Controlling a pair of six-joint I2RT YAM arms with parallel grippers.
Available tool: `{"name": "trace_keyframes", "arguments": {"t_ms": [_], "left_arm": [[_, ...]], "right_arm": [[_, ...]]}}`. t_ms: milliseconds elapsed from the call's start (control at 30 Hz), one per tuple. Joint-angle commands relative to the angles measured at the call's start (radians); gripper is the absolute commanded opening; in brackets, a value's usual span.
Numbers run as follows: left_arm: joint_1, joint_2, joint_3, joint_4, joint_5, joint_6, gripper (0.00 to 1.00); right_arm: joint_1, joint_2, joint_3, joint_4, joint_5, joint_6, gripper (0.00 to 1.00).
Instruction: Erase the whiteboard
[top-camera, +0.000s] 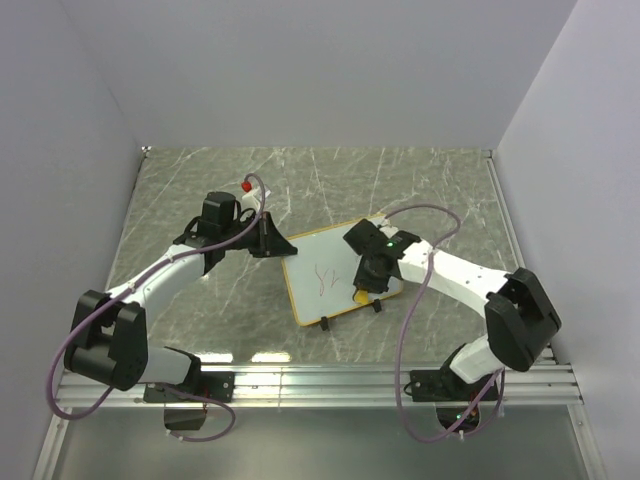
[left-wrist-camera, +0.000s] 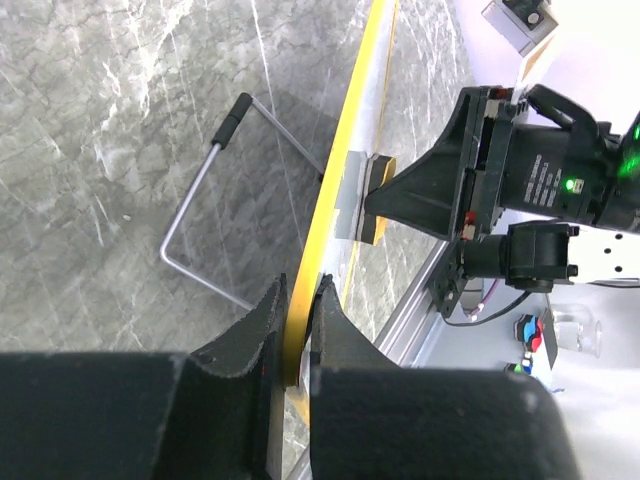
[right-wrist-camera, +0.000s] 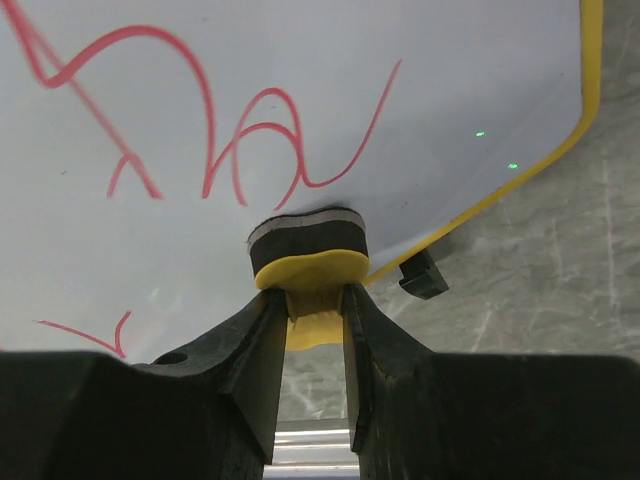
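The whiteboard (top-camera: 322, 278), white with a yellow frame, lies at the table's middle with red scribbles (top-camera: 322, 280) on it. My left gripper (top-camera: 281, 246) is shut on its upper left frame edge. In the left wrist view the fingers (left-wrist-camera: 297, 300) pinch the yellow frame (left-wrist-camera: 352, 140), seen edge-on. My right gripper (top-camera: 368, 283) is shut on the yellow eraser (top-camera: 362, 297) near the board's lower right. In the right wrist view the eraser's dark pad (right-wrist-camera: 307, 245) presses on the whiteboard (right-wrist-camera: 420, 90) just below the red scribbles (right-wrist-camera: 205, 135), with the right gripper (right-wrist-camera: 315, 300) clamped on its yellow body.
A bent wire stand (left-wrist-camera: 195, 205) sticks out behind the board. A black foot (right-wrist-camera: 422, 275) sits on the board's long edge. A small red cap sits on the left arm. Grey walls enclose three sides and a metal rail (top-camera: 320, 378) runs along the near edge.
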Motion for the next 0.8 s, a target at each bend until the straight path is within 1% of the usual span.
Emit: {"name": "trace_keyframes", "arguments": {"t_ms": [0,133,167,267,367,533,767], "left_arm": [[-0.006,0.003,-0.008,-0.112,-0.177,0.105,0.0],[-0.006,-0.008,-0.028,-0.103,-0.175,0.105,0.0],[-0.006,-0.011,-0.033,-0.101,-0.175,0.105,0.0],[-0.006,-0.028,-0.053,-0.097,-0.175,0.105,0.0],[-0.006,-0.034,-0.053,-0.098,-0.177,0.107,0.0],[-0.006,-0.029,-0.053,-0.103,-0.175,0.105,0.0],[-0.008,-0.023,-0.056,-0.101,-0.18,0.099,0.0]], "right_arm": [[0.066,0.143,0.014,0.024,0.108,0.023,0.0],[0.142,0.186,0.186,0.009,0.117,0.017,0.0],[0.157,0.197,0.257,0.001,0.123,0.013,0.0],[0.191,0.249,0.376,-0.019,0.131,-0.001,0.0],[0.217,0.304,0.451,-0.014,0.12,-0.01,0.0],[0.246,0.324,0.517,0.041,0.113,-0.015,0.0],[0.237,0.263,0.543,0.122,0.171,-0.013,0.0]]}}
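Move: The right hand holds the eraser on the tilted whiteboard. The leftover red stroke it goes for lies about 8 cm to its left and 2 cm ahead, roughly level. The remaining red letters start some 4 cm ahead and 2 cm left; the near-edge clip is about 3 cm back, 2 cm right, slightly lower. From the left hand, gripping the board's raised corner, that stroke lies about 7 cm back, 8 cm right and 5 cm lower. With the pinched eraser still against the board, the right hand sweeps left towards the leftover red stroke, climbing the slope as it goes: about 8 cm left and 4 cm up, slow at first, then quicker. It turns some 15 degrees counter-clockwise, its left side dipping about as much before coming partly back. The left gripper keeps holding the raised corner almost still. ##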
